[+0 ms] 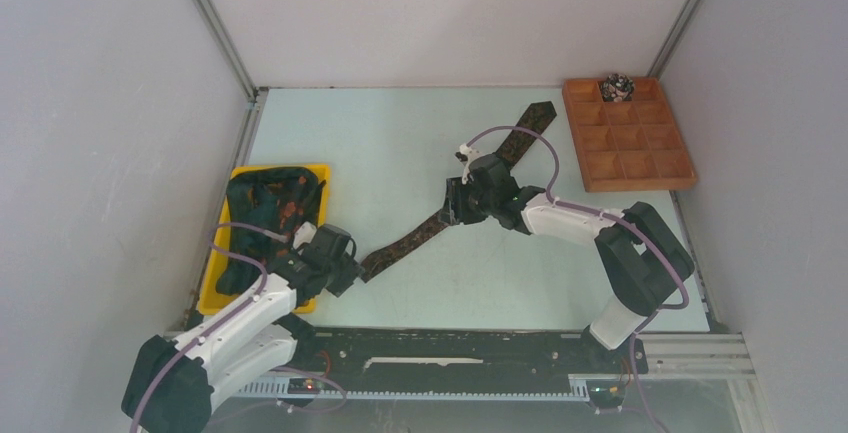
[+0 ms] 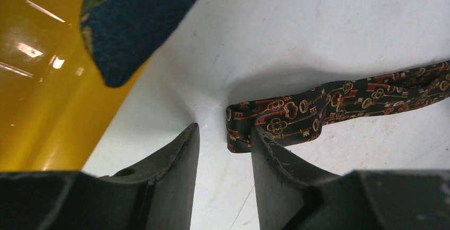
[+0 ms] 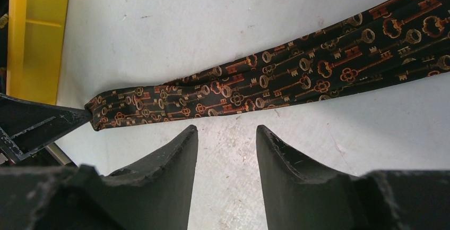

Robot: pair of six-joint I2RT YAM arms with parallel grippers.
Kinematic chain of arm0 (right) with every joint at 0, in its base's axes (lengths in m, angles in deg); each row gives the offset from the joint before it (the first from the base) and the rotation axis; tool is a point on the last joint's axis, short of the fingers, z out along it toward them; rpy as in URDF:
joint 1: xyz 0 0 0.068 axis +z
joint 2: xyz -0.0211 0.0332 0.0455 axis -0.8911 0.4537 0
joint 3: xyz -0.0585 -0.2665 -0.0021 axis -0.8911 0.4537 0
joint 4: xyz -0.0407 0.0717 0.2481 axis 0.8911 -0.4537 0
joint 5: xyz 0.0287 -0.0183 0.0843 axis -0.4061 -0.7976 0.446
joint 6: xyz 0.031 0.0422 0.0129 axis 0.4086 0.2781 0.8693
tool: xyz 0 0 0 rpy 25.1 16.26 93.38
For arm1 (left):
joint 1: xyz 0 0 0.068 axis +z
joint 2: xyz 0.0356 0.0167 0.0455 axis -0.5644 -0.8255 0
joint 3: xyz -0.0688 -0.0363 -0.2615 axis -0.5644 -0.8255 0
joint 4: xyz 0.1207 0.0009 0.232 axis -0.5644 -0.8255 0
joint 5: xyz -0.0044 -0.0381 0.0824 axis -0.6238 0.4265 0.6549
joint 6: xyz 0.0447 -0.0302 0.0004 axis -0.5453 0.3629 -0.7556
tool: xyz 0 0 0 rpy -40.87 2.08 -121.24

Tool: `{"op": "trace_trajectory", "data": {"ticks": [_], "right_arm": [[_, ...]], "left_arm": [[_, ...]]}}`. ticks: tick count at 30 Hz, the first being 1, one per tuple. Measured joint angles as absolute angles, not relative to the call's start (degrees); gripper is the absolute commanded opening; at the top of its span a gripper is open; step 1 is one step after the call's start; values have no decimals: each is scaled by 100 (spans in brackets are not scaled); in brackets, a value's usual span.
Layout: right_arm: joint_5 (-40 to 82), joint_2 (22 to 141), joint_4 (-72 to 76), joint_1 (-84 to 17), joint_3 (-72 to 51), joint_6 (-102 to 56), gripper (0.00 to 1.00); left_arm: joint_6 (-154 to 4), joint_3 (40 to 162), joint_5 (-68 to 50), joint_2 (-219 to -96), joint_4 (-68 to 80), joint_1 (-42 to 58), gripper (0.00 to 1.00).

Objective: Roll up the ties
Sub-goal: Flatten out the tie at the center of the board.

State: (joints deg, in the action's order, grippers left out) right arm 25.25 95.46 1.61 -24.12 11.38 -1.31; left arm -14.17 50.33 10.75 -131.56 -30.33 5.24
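A dark tie (image 1: 404,240) with orange-brown keys lies diagonally across the table, its wide end (image 1: 530,121) toward the wooden tray. My left gripper (image 1: 352,271) is at its narrow near end. In the left wrist view that end (image 2: 240,129) is folded back and lies against the right fingertip (image 2: 260,139); the left gripper (image 2: 223,134) is open, with bare table in the gap. My right gripper (image 1: 448,203) hovers over the tie's middle. In the right wrist view it (image 3: 227,134) is open, and the tie (image 3: 265,84) runs just beyond its tips.
A yellow tray (image 1: 312,171) at the left holds more dark ties (image 1: 262,208); a blue-green one (image 2: 138,17) hangs over its edge (image 2: 42,108). A wooden compartment tray (image 1: 630,185) at the back right holds one small patterned coil (image 1: 617,85). Walls close in on three sides.
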Motion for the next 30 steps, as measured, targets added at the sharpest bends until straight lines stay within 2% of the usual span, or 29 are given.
{"op": "trace_trajectory", "data": {"ticks": [16,25,30], "right_arm": [[2566,9546,176,-2432,1138,-128,46],[2604,9548,216,-2449,1138,-131,46],[2606,9550,231,-2452,1138,-131,46]], "left_arm": [[-1412,4943,1032,-13420,-2393,408,40],[-1445,4733,955,-13429,-1921,338,3],[-1583,4580,940,-13084,-1901,312,0]]}}
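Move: The tie's near end lies almost under the left fingertips, some 2 cm ahead, 2 cm to the right and about 1 cm below the point between them. The yellow bin's middle is about 15 cm to the left of this hand and 8 cm ahead; the right gripper hovers roughly 12 cm ahead and 16 cm to the right, some 5 cm higher. From the right hand, that tie end lies about 11 cm back, 14 cm to the left and 6 cm below. The left fingers pinch the near end of the tie across its edge. Half open at first, they creep low over the board about 2 cm right and 1.5 cm forward, away from the bin, until they straddle the end, then shut fully while easing down a few millimetres. ##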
